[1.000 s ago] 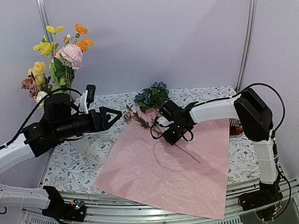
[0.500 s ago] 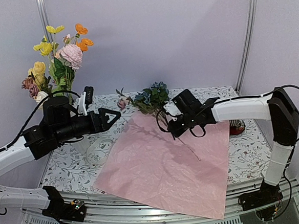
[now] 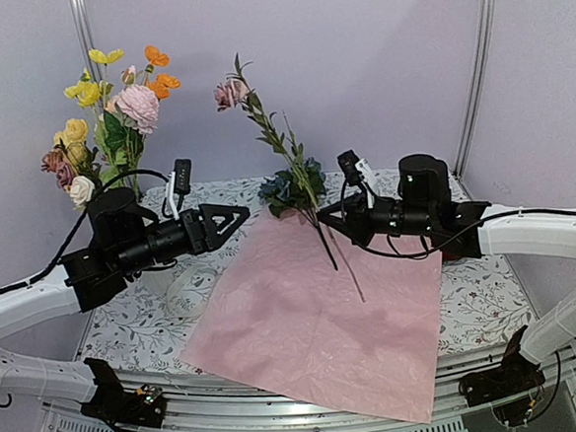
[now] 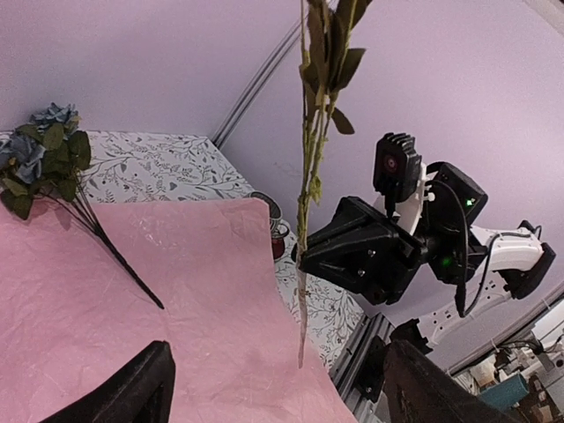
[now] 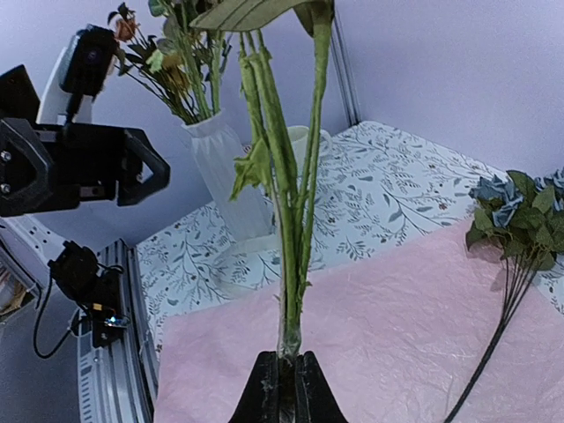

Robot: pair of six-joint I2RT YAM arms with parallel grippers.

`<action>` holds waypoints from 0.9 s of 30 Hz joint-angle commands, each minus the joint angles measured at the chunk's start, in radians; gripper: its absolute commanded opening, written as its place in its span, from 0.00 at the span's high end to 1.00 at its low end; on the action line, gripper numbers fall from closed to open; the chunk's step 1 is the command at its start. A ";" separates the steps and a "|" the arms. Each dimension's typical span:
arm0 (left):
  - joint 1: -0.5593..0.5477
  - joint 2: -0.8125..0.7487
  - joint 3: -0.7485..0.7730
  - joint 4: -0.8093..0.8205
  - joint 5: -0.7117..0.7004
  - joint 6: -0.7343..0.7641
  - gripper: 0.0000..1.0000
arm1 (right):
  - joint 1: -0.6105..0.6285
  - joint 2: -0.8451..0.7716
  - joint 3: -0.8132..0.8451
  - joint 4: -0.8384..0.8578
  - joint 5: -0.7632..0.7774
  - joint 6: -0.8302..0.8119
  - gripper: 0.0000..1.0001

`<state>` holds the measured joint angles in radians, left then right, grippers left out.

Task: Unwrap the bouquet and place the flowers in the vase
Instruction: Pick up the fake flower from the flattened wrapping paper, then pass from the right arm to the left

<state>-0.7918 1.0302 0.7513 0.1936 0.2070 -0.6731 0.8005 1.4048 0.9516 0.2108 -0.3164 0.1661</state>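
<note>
My right gripper (image 3: 324, 214) is shut on the lower stem of a mauve-flowered sprig (image 3: 265, 126), holding it upright above the back of the unfolded pink wrapping paper (image 3: 324, 312). In the right wrist view the green stems (image 5: 291, 220) rise from the closed fingertips (image 5: 267, 377). My left gripper (image 3: 235, 223) stands open a short way left of the sprig, pointing at it, nothing between its fingers (image 4: 145, 388). A bunch of blue roses (image 3: 294, 186) lies at the paper's back edge. The white vase (image 5: 227, 181) at the back left holds pink, yellow and orange flowers (image 3: 122, 104).
A cream mug (image 5: 301, 145) stands beside the vase. A pale ribbon coil (image 3: 189, 287) lies on the patterned tablecloth left of the paper. A cup on a red saucer (image 4: 277, 233) sits near the table's right edge. Metal frame posts (image 3: 475, 64) rise behind.
My right gripper has lifted the mauve sprig off the paper and swung it upright, the arm stretching out low to the right. The left gripper has edged slightly toward the sprig.
</note>
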 commanded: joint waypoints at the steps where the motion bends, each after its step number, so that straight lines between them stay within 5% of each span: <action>1: -0.032 0.030 0.011 0.142 0.022 0.022 0.16 | 0.016 -0.046 -0.023 0.182 -0.126 0.100 0.95; 11: -0.056 0.069 0.007 0.310 0.077 0.042 0.26 | 0.104 -0.010 -0.019 0.260 -0.133 0.159 0.95; 27: -0.092 0.132 0.049 0.312 0.113 0.073 0.39 | 0.167 0.077 0.032 0.273 -0.184 0.163 0.96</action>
<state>-0.8616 1.1404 0.7658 0.4961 0.2993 -0.6220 0.9493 1.4658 0.9432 0.4564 -0.4744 0.3229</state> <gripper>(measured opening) 0.615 0.045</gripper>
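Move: The stem I want with my left hand, just above my right fingers, is about 14 cm to my left hand's right, 5 cm ahead and roughly level. The blue flower's heads lie about 33 cm ahead, 11 cm right and 26 cm below; the vase is 12 cm ahead, 23 cm left and some 19 cm down. From my right hand, the open left gripper is about 14 cm left, 4 cm back and 4 cm up. I keep the stem pinched in my right hand and bring it back and left, some 7 and 6 cm, towards my left gripper, rising about 5 cm and then sinking half of that, while turning it about 15 degrees counter-clockwise. My left hand goes about 4 cm right and 4 cm up to meet the stem, its fingers tilting up and partly closing around the space for it. ##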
